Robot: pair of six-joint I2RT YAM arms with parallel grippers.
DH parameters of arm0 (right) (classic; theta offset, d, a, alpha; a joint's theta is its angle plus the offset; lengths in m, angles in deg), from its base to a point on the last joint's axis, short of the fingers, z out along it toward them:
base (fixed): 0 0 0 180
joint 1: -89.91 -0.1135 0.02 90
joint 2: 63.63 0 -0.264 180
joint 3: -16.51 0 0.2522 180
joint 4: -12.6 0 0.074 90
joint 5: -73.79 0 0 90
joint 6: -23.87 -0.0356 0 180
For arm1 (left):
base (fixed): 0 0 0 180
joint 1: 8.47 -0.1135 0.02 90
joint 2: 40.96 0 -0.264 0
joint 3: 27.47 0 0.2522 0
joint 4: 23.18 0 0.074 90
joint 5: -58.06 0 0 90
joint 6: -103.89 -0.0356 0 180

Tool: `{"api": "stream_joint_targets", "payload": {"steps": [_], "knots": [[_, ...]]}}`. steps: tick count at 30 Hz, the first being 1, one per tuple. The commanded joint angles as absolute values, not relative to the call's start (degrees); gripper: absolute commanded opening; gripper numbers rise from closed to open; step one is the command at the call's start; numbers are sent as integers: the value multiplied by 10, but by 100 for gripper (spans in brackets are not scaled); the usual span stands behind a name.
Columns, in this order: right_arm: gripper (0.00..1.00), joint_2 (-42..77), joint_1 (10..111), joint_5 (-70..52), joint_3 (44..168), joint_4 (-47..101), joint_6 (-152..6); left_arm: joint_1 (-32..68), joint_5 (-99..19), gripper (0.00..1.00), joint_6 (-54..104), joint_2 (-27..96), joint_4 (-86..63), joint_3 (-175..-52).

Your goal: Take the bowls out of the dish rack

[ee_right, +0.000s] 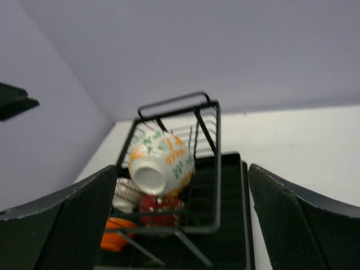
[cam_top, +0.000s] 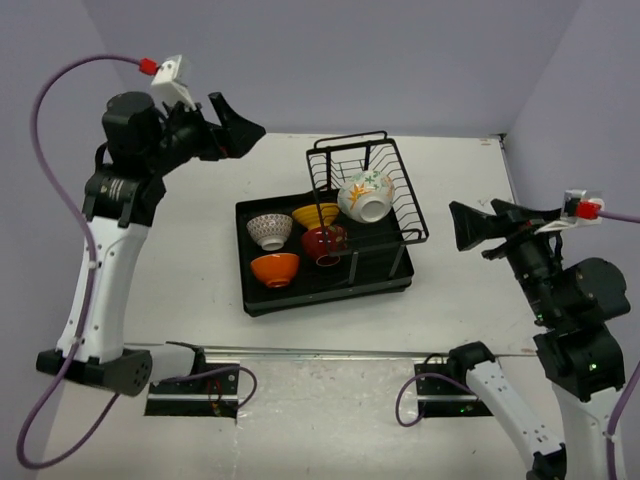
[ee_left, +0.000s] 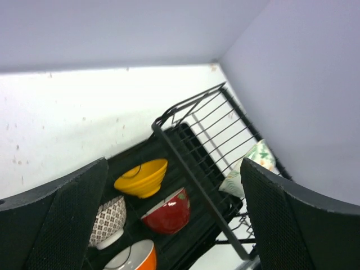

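The black dish rack sits mid-table with its wire basket at the right. On the tray lie the orange bowl, the brown-patterned white bowl, the yellow bowl and the red bowl. The flowered white bowl rests tilted in the basket. My left gripper is open and empty, raised to the rack's far left. My right gripper is open and empty, raised right of the basket. The left wrist view shows the yellow and red bowls; the right wrist view shows the flowered bowl.
Lavender walls close the table at the back and both sides. The arm bases and their cables lie along the near edge. Bare white tabletop surrounds the rack.
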State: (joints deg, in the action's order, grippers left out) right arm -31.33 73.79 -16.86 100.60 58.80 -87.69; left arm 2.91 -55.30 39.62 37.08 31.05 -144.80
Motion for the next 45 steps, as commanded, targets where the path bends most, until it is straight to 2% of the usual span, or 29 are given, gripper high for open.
{"api": "stream_joint_targets", "payload": {"steps": [1,3,6,7,11,16,20,23,29,36,41,45], "knots": [[99,-349,736,-145,994,438,-895,28,-510,100,462,295,112,-1360],[99,-359,736,-130,975,386,-903,28,-503,100,484,254,67,-1306],[99,-316,736,-115,1024,428,-942,30,-502,100,553,215,-53,-1229],[99,-302,736,-107,1039,438,-954,31,-501,100,584,209,-127,-1212],[99,-268,736,-60,1044,395,-1001,62,-463,100,606,201,-210,-1176],[99,-251,736,-25,1023,294,-1006,102,-421,100,568,221,-213,-1194],[99,-206,736,-12,1065,289,-1007,142,-357,100,523,244,-192,-1223],[99,-171,736,-9,1095,286,-997,150,-343,100,494,265,-182,-1248],[99,-94,729,71,1165,279,-1009,158,-334,100,492,304,-190,-1283],[99,-59,719,62,1169,201,-1054,171,-288,100,496,339,-209,-1339],[99,-9,704,-7,1148,156,-1110,205,-186,100,434,359,-225,-1357],[99,25,662,-62,1119,52,-1120,226,-103,100,393,370,-239,-1362]]}}
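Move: The left hand hovers open high over the tray: the patterned grey bowl is about 38 cm below it, 6 cm ahead and 1 cm to its left. The orange bowl lies 2 cm back and 1 cm right, the yellow one 12 cm ahead and 10 cm right, the red one 4 cm ahead and 11 cm right, all as low. From the right hand, the flowered bowl in the wire rack lies about 25 cm ahead, 12 cm left and 28 cm below. Lift both empty, wide-open grippers clear above the rack and bowls, without reaching for any. Raise the left about 14 cm, easing it back first, then to its right and forward again, while its fingers tip well upward. Raise the right some 15 cm and, after a slight pull back, swing it left and forward, turning it counter-clockwise and tipping its fingers up. ##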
